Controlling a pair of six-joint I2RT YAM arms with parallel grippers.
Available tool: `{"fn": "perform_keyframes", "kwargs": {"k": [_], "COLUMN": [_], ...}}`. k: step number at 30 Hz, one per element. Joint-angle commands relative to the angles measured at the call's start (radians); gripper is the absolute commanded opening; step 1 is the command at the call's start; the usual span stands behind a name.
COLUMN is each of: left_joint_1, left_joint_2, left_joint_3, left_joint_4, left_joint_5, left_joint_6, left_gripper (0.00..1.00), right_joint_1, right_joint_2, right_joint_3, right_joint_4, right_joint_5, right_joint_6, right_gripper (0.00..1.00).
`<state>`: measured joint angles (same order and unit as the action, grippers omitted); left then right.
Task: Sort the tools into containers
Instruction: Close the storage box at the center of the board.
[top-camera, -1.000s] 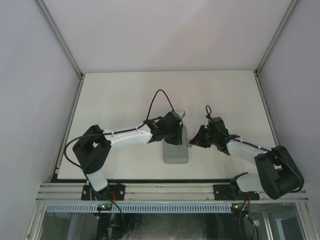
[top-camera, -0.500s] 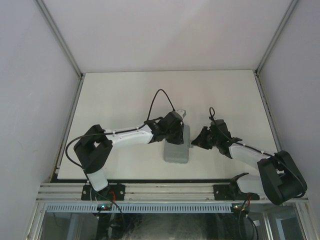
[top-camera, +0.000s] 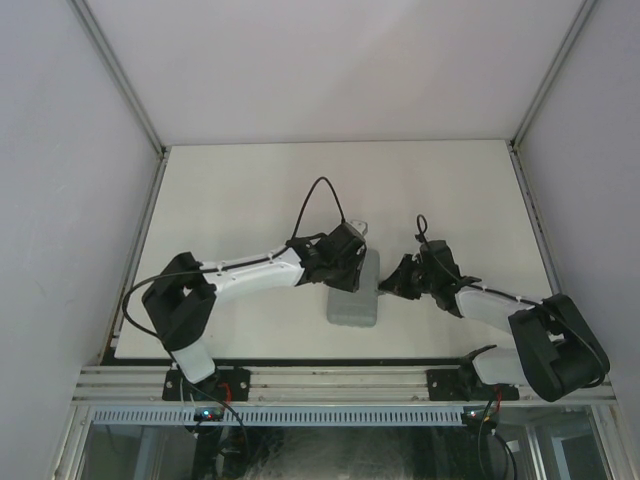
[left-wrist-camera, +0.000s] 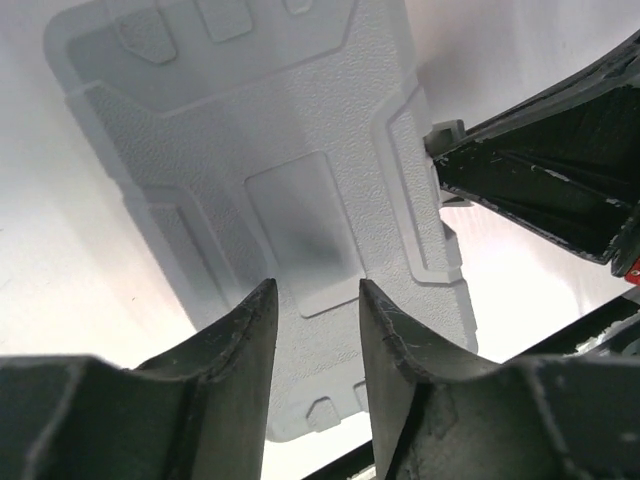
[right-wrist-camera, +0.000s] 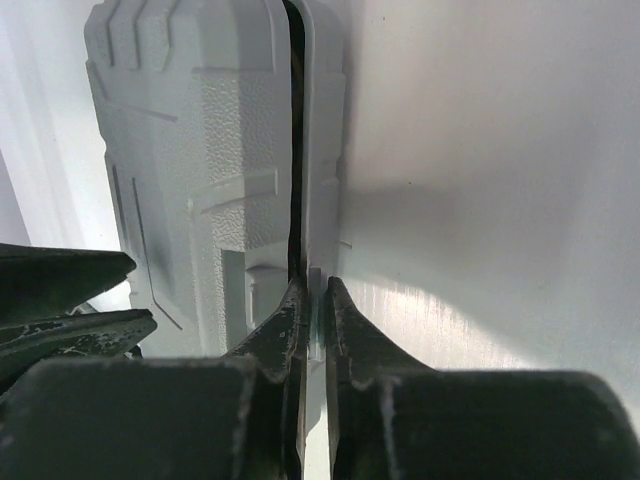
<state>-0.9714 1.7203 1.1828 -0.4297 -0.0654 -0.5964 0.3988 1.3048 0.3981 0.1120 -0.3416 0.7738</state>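
Observation:
The container, a grey plastic tool case (top-camera: 352, 302), lies on the white table between the two arms. Its two halves are nearly together, with a thin dark gap (right-wrist-camera: 296, 150) between them. No tools show in any view. My left gripper (left-wrist-camera: 315, 290) hovers over the textured lid (left-wrist-camera: 250, 130), open, with nothing between its fingers. My right gripper (right-wrist-camera: 315, 288) is at the case's right side, shut on the small latch tab sticking out there. In the top view the left gripper (top-camera: 350, 262) covers the case's far end and the right gripper (top-camera: 386, 285) touches its right edge.
The white table (top-camera: 240, 190) is walled by pale panels on three sides. An aluminium rail (top-camera: 340, 385) runs along the near edge at the arm bases. The right gripper's black body (left-wrist-camera: 545, 170) appears close beside the case in the left wrist view.
My left gripper's jaws have opened wider above the lid. The right gripper has edged left against the case's side and stayed shut. The case has hardly moved.

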Motion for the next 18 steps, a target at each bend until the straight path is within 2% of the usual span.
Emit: {"fn": "perform_keyframes", "kwargs": {"k": [1, 11, 18], "left_joint_1": [-0.003, -0.033, -0.081], "left_joint_2": [-0.071, -0.121, -0.084], "left_joint_3": [0.081, 0.078, 0.151], "left_joint_4": [-0.096, -0.123, -0.169], "left_joint_5": [-0.095, -0.183, -0.224], "left_joint_6": [0.046, 0.004, 0.007], "left_gripper": [0.46, 0.81, 0.87], "right_joint_1": [-0.009, -0.028, -0.028], "right_joint_2": [-0.015, -0.045, -0.085], "right_joint_3": [-0.028, -0.07, -0.094], "right_joint_4": [0.071, 0.245, 0.31], "right_joint_5": [-0.031, -0.186, -0.228], "right_joint_6": [0.021, 0.121, 0.18], "right_gripper": [0.0, 0.0, 0.0]}}
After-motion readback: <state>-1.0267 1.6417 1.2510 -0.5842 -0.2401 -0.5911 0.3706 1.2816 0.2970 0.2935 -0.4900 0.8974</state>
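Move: The closed storage box lies almost under the left hand, its middle about 1 cm ahead, 1 cm right and 5 cm down. The latch on the box's right side is some 2 cm ahead and 7 cm right of the left hand, 5 cm lower. For the right hand, that latch is right at its shut fingertips, with the box's middle about 6 cm to its left, level fore and aft and at roughly the same height. Upward and left, the left hand backs away from the lid, ending about 4 cm higher, its sideways drift partly reversing late; its fingers spread from less than half open to nearly fully open. The right hand keeps its pinch on the latch, holds nearly still at first, then pulls back, left and up by some 2 cm while tilting its fingertips upward about 10 degrees. ##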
